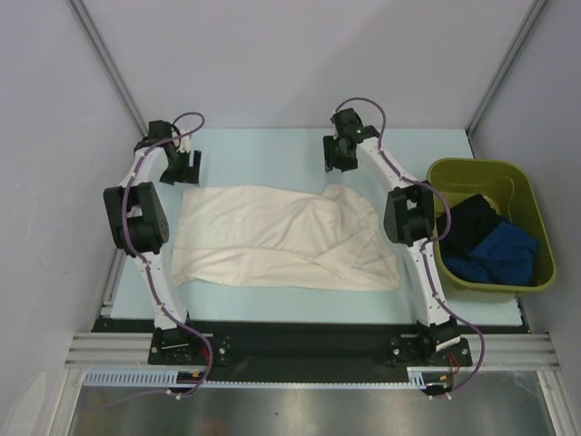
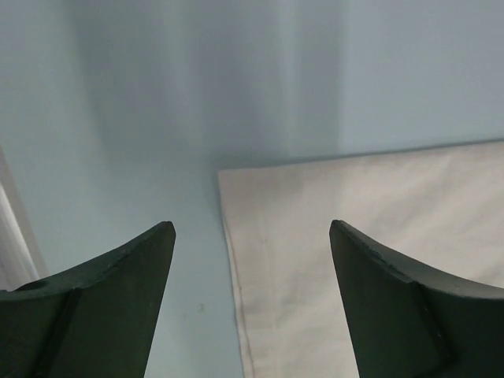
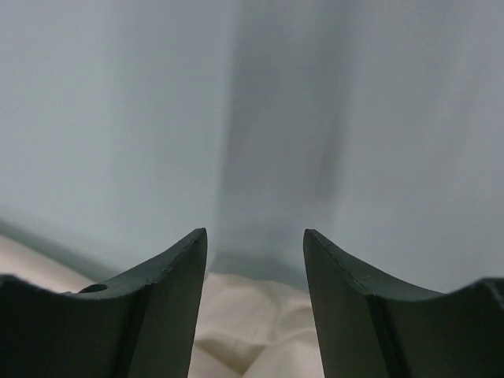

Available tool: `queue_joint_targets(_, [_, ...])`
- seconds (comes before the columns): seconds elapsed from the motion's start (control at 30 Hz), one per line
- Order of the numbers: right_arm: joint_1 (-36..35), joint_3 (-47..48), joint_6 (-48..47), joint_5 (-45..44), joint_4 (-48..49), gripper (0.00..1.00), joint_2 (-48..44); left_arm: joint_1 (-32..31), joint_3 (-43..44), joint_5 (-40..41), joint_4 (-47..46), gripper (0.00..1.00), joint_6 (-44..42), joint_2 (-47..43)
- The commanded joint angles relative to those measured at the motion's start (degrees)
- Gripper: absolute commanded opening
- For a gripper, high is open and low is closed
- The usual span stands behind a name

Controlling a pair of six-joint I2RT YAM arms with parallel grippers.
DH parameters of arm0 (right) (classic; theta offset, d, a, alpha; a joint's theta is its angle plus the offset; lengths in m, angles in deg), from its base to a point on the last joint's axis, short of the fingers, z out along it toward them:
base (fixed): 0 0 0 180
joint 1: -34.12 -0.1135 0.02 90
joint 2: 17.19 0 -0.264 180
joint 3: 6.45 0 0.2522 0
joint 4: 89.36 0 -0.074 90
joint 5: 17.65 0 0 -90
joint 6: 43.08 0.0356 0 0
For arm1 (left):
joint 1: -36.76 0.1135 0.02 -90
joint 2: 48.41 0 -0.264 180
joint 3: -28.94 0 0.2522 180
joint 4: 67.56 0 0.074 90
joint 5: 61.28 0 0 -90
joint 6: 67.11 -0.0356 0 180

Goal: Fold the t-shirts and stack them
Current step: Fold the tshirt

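Observation:
A cream t-shirt [image 1: 281, 238] lies spread and wrinkled across the pale blue table, folded into a wide band. My left gripper [image 1: 181, 169] hovers at its far left corner, open and empty; in the left wrist view the shirt's hemmed corner [image 2: 331, 236] lies below the left gripper [image 2: 252, 230]. My right gripper [image 1: 340, 156] hangs just beyond the shirt's far right end, open, with bunched cream cloth [image 3: 252, 315] below the right gripper [image 3: 256, 233]. A black t-shirt [image 1: 467, 225] and a bright blue t-shirt [image 1: 504, 252] lie crumpled in the bin.
An olive-green plastic bin [image 1: 525, 186] stands at the table's right edge, close to the right arm's elbow [image 1: 408, 213]. Grey walls enclose the back and both sides. A black strip and a metal rail run along the near edge.

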Motion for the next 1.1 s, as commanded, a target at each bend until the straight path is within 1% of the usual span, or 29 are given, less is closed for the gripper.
queue_joint_targets(0.0, [-0.5,3.8,-3.4,2.2,-1.3,0.58,2.7,0.4,4.1,0.3,0.5,0.85,2.7,2.5])
queue_joint_targets(0.1, [-0.6,1.0,-3.9,4.9,-1.1,0.59,2.4,0.6,3.4,0.5,0.9,0.85,2.5,4.0])
queue_joint_targets(0.2, [-0.6,-1.4,-5.0,6.6,-2.4,0.57,1.8,1.6,1.4,0.6,-0.8,0.85,1.8,4.4])
queue_joint_targets(0.23, [-0.5,-1.5,-5.6,7.1,-3.7,0.56,1.9,1.7,1.2,-0.2,-0.9,0.85,1.5,4.8])
queue_joint_targets(0.27, [-0.6,-1.4,-5.7,7.1,-4.6,0.52,2.0,1.8,1.2,-0.9,-0.9,0.84,1.0,5.1])
queue_joint_targets(0.33, [-0.5,-1.2,-6.1,6.6,-6.8,0.46,1.9,1.8,1.5,-2.9,0.0,0.82,-0.1,5.8])
queue_joint_targets(0.37, [-0.3,-1.3,-6.1,6.7,-7.4,0.46,1.6,1.8,1.4,-4.9,0.6,0.8,-0.4,5.9])
queue_joint_targets(0.43, [-0.1,-1.9,-6.0,8.3,-7.9,0.46,0.5,1.8,0.5,-6.4,0.6,0.74,-1.2,5.8])
queue_joint_targets(0.47, [0.3,-2.4,-5.6,8.9,-7.5,0.43,0.1,1.8,0.1,-7.3,-0.1,0.7,-1.2,5.9])
queue_joint_targets(0.5, [0.4,-2.8,-5.6,9.3,-7.2,0.4,-0.7,1.8,-0.3,-7.6,-0.2,0.59,-1.4,6.0])
queue_joint_targets(0.53, [0.4,-2.9,-5.6,9.6,-7.0,0.35,-0.7,1.8,-0.2,-8.1,-0.3,0.52,-1.6,6.2])
queue_joint_targets(0.57, [0.4,-2.6,-5.5,9.7,-7.3,0.26,-0.8,1.8,-0.1,-8.8,-0.2,0.46,-1.8,6.2])
queue_joint_targets(0.6, [0.5,-2.2,-5.3,9.8,-7.5,0.2,-0.8,1.8,0.3,-10.3,-0.2,0.3,-2.2,6.0])
queue_joint_targets(0.63, [0.6,-2.1,-4.8,10.5,-7.4,0.13,-1.3,1.8,0.2,-11.1,-0.2,0.17,-2.3,5.5])
queue_joint_targets(0.67, [0.8,-2.6,-3.2,10.8,-6.9,0.0,-1.8,1.8,-0.1,-12.1,-0.5,0.01,-2.5,5.1])
queue_joint_targets(0.77, [2.2,-5.5,0.0,12.5,-2.5,0.0,-5.8,1.9,-1.2,-12.4,-1.9,0.0,-2.8,2.7])
queue_joint_targets(0.8, [2.7,-6.4,2.5,12.8,-1.0,0.0,-7.1,1.8,-1.7,-11.7,-2.4,0.0,-3.3,1.9])
queue_joint_targets(0.83, [4.0,-7.3,3.6,13.2,2.1,0.0,-8.4,1.8,-2.2,-11.2,-3.0,0.0,-3.4,0.0])
queue_joint_targets(0.9, [5.2,-10.6,6.6,13.5,5.3,0.0,-12.8,1.9,-4.1,-10.3,-5.1,0.0,-4.7,-2.1])
queue_joint_targets(0.93, [6.2,-11.8,7.4,14.0,8.0,0.0,-14.4,1.9,-4.8,-8.9,-5.9,0.0,-5.0,-4.0])
queue_joint_targets(0.97, [6.8,-12.9,7.8,14.2,9.0,0.0,-16.7,1.9,-5.3,-8.4,-7.0,0.0,-5.3,-5.0])
queue_joint_targets(1.07, [7.7,-16.2,8.0,15.0,10.4,0.0,-20.1,2.1,-6.3,-7.5,-7.6,0.0,-6.8,-8.2])
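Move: The t-shirt's far left corner lies almost straight under the left hand, about 5 cm down; the shirt's near left corner is some 33 cm back and 4 cm to the right, just as low. The right hand's target is the crumpled peak at the shirt's far right, about 4 cm back, dead in line and 5 cm lower. From the right hand, the shirt's near right corner lies about 40 cm back and 13 cm right, and the green bin's middle roughly 22 cm back, 38 cm right, slightly higher. Down about 5 cm with both open hands onto the t-shirt's far edge, the right also drawing back some 4 cm while tipping its fingers further down. The left shuts on the far left corner, the right on the crumpled peak; then both lift with their pinch, the left just 2–3 cm, the right faster, about 9 cm, swinging forward and rightward. ##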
